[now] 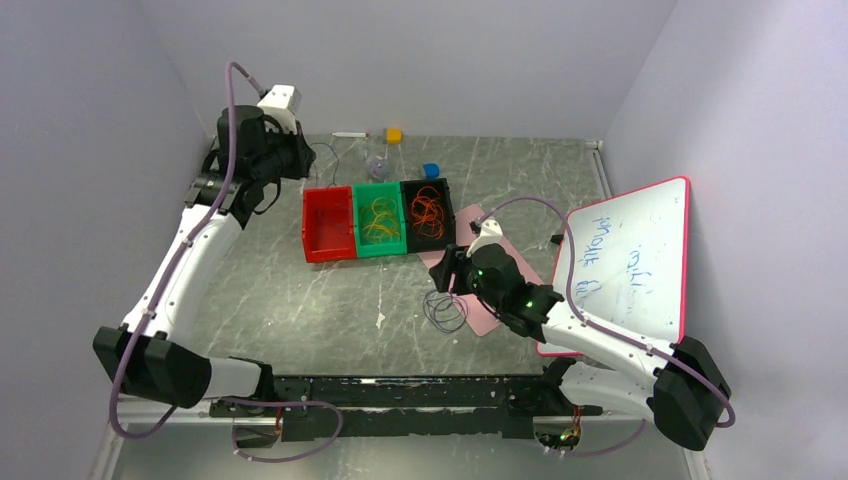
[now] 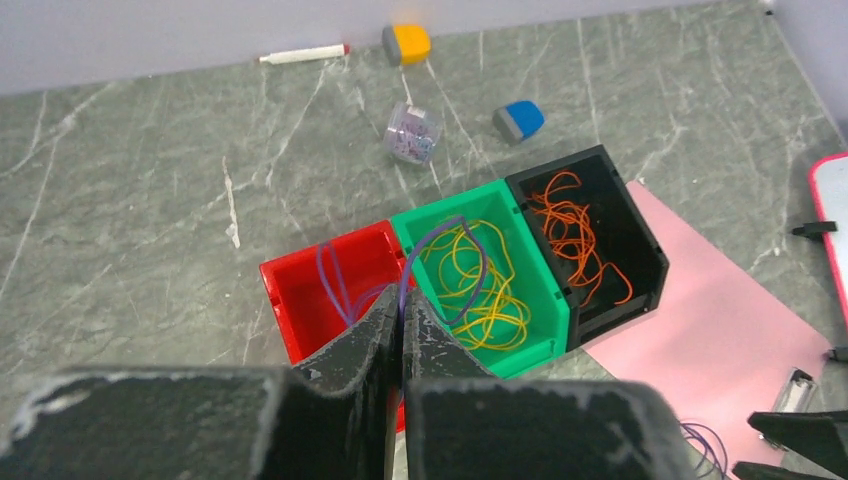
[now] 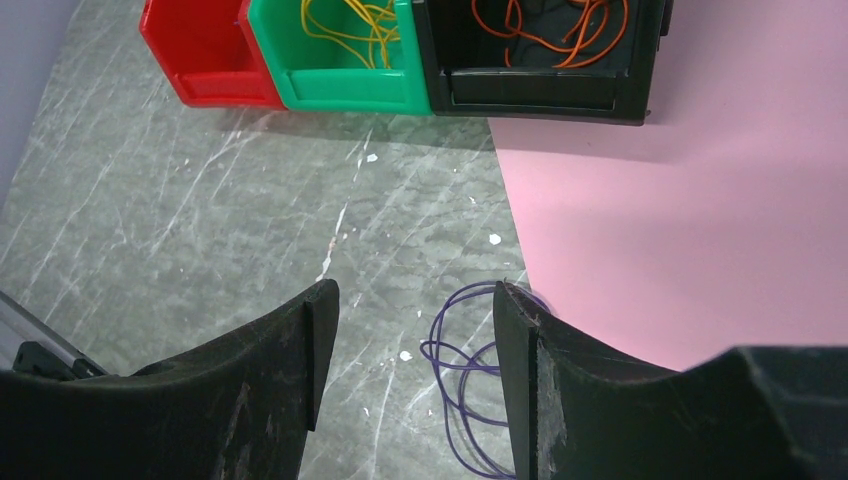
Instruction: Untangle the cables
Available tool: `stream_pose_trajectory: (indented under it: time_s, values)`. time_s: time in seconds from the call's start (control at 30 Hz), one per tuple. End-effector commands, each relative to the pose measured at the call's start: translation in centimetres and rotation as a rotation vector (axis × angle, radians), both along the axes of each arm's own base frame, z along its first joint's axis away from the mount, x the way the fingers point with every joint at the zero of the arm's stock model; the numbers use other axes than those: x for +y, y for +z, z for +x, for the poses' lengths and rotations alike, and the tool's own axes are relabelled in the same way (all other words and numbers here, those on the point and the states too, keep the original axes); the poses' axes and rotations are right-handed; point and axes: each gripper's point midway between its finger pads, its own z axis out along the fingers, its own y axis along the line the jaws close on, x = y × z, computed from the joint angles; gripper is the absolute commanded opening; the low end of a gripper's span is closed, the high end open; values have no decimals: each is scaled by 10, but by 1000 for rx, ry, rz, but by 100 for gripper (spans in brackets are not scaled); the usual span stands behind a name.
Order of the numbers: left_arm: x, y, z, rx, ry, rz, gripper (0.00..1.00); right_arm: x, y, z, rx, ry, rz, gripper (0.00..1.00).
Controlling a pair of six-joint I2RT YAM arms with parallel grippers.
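My left gripper [image 2: 402, 305] is shut on a purple cable [image 2: 462, 262] whose loops hang in front of the red bin [image 2: 290, 310] and the green bin [image 2: 545, 310]. In the top view that gripper [image 1: 306, 160] is raised behind the red bin [image 1: 328, 245] with the thin loop dangling from it. Yellow cables [image 2: 480, 290] lie in the green bin, orange cables [image 2: 575, 235] in the black bin [image 2: 645, 255]. A few purple cables [image 3: 462, 375] lie on the table at the pink sheet's edge. My right gripper [image 3: 415, 300] hovers open just above them, its right finger beside the loops.
A pink sheet [image 1: 503, 262] lies under the right arm, with a red-framed whiteboard [image 1: 630, 260] to its right. Behind the bins sit a marker [image 2: 300, 53], a yellow-grey block [image 2: 407, 43], a blue block [image 2: 520, 119] and a small clear box [image 2: 412, 133]. Walls close in on three sides.
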Motion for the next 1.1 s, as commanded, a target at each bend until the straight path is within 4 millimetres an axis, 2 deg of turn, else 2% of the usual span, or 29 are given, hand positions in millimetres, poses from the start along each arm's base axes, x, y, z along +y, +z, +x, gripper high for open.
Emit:
stream_pose_trajectory:
  time_s: [0.0, 0.43, 0.73, 0.87, 1.07]
  values:
    - [7, -9, 17, -15, 35, -1, 7, -2, -1, 0, 8, -6, -2, 62]
    - [15, -58, 26, 106, 55, -80, 7, 0, -8, -2, 27, -2, -3, 62]
    - [-7, -86, 24, 204, -33, -218, 7, -2, -9, -3, 37, -6, -15, 62]
    - [-9, -101, 19, 241, -26, -246, 7, -3, -11, -3, 43, -10, -18, 62]
    - [6, -141, 21, 343, 81, -207, 7, -2, -13, -3, 51, -7, -20, 62]
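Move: The left hand holds the purple cable high over the table. The red bin it is going to has its middle some 7 cm ahead of that hand, about 1 cm to its left and roughly 30 cm below. At the same depth below that hand, the green bin is about 8 cm ahead and 11 cm to the right, and the black bin is some 9 cm ahead and 23 cm to the right. The red bin lies about 22 cm ahead, 28 cm left and 10 cm below the right hand. The left hand lowers the dangling purple cable some 12 cm towards the red bin, easing only a centimetre or two forward, with a small sway of about 2 cm left and back again on the way down. The wrist tips the fingers down by roughly 15 degrees and rolls so that its left side drops by about 10, while the closed fingers keep their pinch on the cable. ##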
